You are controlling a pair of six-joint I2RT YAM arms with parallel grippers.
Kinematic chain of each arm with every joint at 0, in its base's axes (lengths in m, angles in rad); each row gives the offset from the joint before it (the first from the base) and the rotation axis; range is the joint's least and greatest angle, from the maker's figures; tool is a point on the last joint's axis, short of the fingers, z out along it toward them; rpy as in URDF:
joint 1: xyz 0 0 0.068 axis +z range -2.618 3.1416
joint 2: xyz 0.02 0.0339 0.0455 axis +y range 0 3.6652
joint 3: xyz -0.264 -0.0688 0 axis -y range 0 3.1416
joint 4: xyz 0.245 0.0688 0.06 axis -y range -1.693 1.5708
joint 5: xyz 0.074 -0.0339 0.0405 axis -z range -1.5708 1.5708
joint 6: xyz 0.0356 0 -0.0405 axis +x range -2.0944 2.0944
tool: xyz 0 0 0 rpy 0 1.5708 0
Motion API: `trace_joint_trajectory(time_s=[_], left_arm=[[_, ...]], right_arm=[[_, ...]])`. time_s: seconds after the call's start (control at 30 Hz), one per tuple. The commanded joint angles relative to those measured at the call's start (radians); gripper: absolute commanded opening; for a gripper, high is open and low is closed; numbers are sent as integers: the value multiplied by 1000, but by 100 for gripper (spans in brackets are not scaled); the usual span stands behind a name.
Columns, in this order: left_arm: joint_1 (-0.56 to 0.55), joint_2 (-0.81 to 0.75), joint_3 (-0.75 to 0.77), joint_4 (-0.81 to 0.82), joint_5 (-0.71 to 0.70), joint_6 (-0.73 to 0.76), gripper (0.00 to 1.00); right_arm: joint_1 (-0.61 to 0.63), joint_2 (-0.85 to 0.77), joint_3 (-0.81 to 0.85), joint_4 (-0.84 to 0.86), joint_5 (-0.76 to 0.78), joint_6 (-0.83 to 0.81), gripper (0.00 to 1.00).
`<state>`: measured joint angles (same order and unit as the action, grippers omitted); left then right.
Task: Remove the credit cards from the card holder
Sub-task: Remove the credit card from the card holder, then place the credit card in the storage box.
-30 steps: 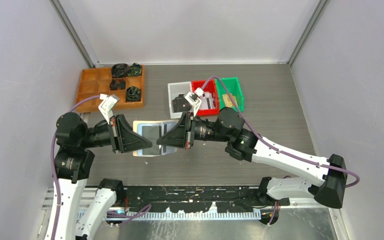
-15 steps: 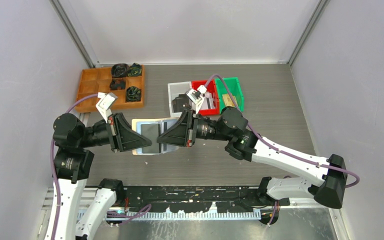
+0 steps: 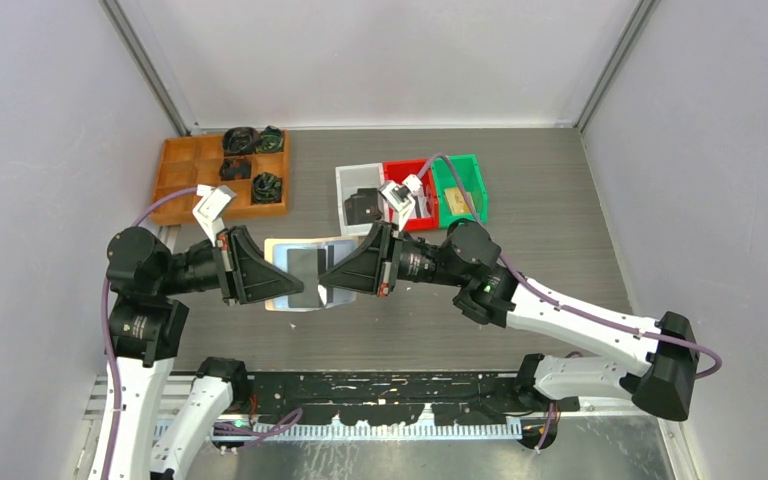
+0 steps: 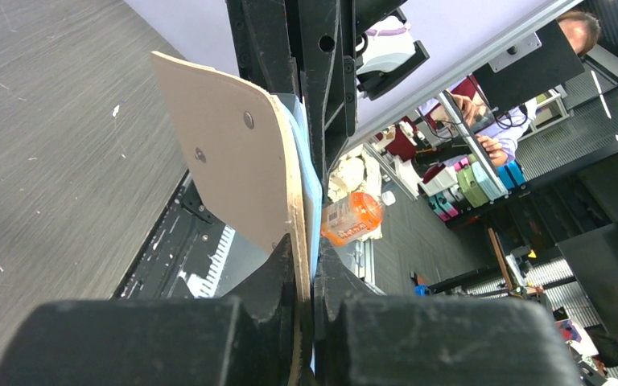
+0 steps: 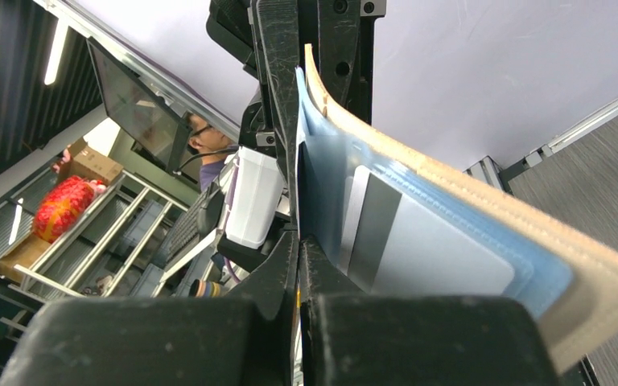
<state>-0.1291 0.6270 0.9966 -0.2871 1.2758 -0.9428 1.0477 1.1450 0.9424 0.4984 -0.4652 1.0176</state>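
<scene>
The card holder (image 3: 278, 249), beige outside and pale blue inside, hangs open above the table between both grippers. My left gripper (image 3: 282, 287) is shut on its left edge; in the left wrist view the jaws (image 4: 306, 249) pinch the beige flap (image 4: 233, 153). A dark grey card (image 3: 305, 268) lies across the holder's blue inside. My right gripper (image 3: 323, 284) is shut on this card's right edge, seen edge-on in the right wrist view (image 5: 298, 241). A white card with a grey stripe (image 5: 442, 249) sits in the blue pocket (image 5: 531, 277).
A wooden compartment tray (image 3: 175, 168) with several black lumps stands at the back left. A white bin (image 3: 344, 180), a red bin (image 3: 397, 167) and a green bin (image 3: 472, 172) stand side by side behind the grippers.
Both grippers and the holder have risen slightly. My right gripper has drawn a little to the right, still shut on the dark card.
</scene>
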Motion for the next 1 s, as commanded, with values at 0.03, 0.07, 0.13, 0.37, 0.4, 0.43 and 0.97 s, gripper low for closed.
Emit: trace_joint_trajectory(time_s=[0.03,0.07,0.13,0.37,0.4,0.43,0.97], left_arm=[[3,-3,33,47,-9,-11,0],[3,-4,32,45,-7,-11,0],[3,-6,31,45,-7,-11,0],[4,1,32,18,-4,34,0],[4,1,34,7,-4,42,0],[3,1,35,2,-4,51,0],[4,-2,109,-214,-15,272,0]], right_arm=[[-9,-76,-30,118,6,13,3],[-9,-80,-36,121,8,15,3],[-9,-92,-47,122,15,15,1],[-69,-175,-40,-19,15,-22,1],[-92,-197,-31,-76,16,-34,1],[-121,-218,-18,-140,17,-46,1],[-551,166,381,-787,17,-371,0]])
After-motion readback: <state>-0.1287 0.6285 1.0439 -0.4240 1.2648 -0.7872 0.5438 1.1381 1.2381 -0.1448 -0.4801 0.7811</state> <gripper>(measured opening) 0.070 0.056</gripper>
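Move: The dark card still sits in the holder, its right edge already pinched by the right fingers, so its middle is some 2 cm left of the right hand. From that hand the white box stands about 27 cm ahead, 4 cm right and 38 cm below, the red box next to it 13 cm to the hand's right. The left hand, gripping the holder, has the card's middle 1 cm ahead and 1 cm right. The dark card is drawn rightwards out of its sleeve by the right hand, slowly for the first 3 cm or so, then ever faster in a sweep right and mainly forward towards the white box, 16 cm forward and 10 cm right in all. Its fingers stay shut while the wrist swings clockwise and dips the fingertips, some 30 degrees. The left hand keeps the holder nearly still. ##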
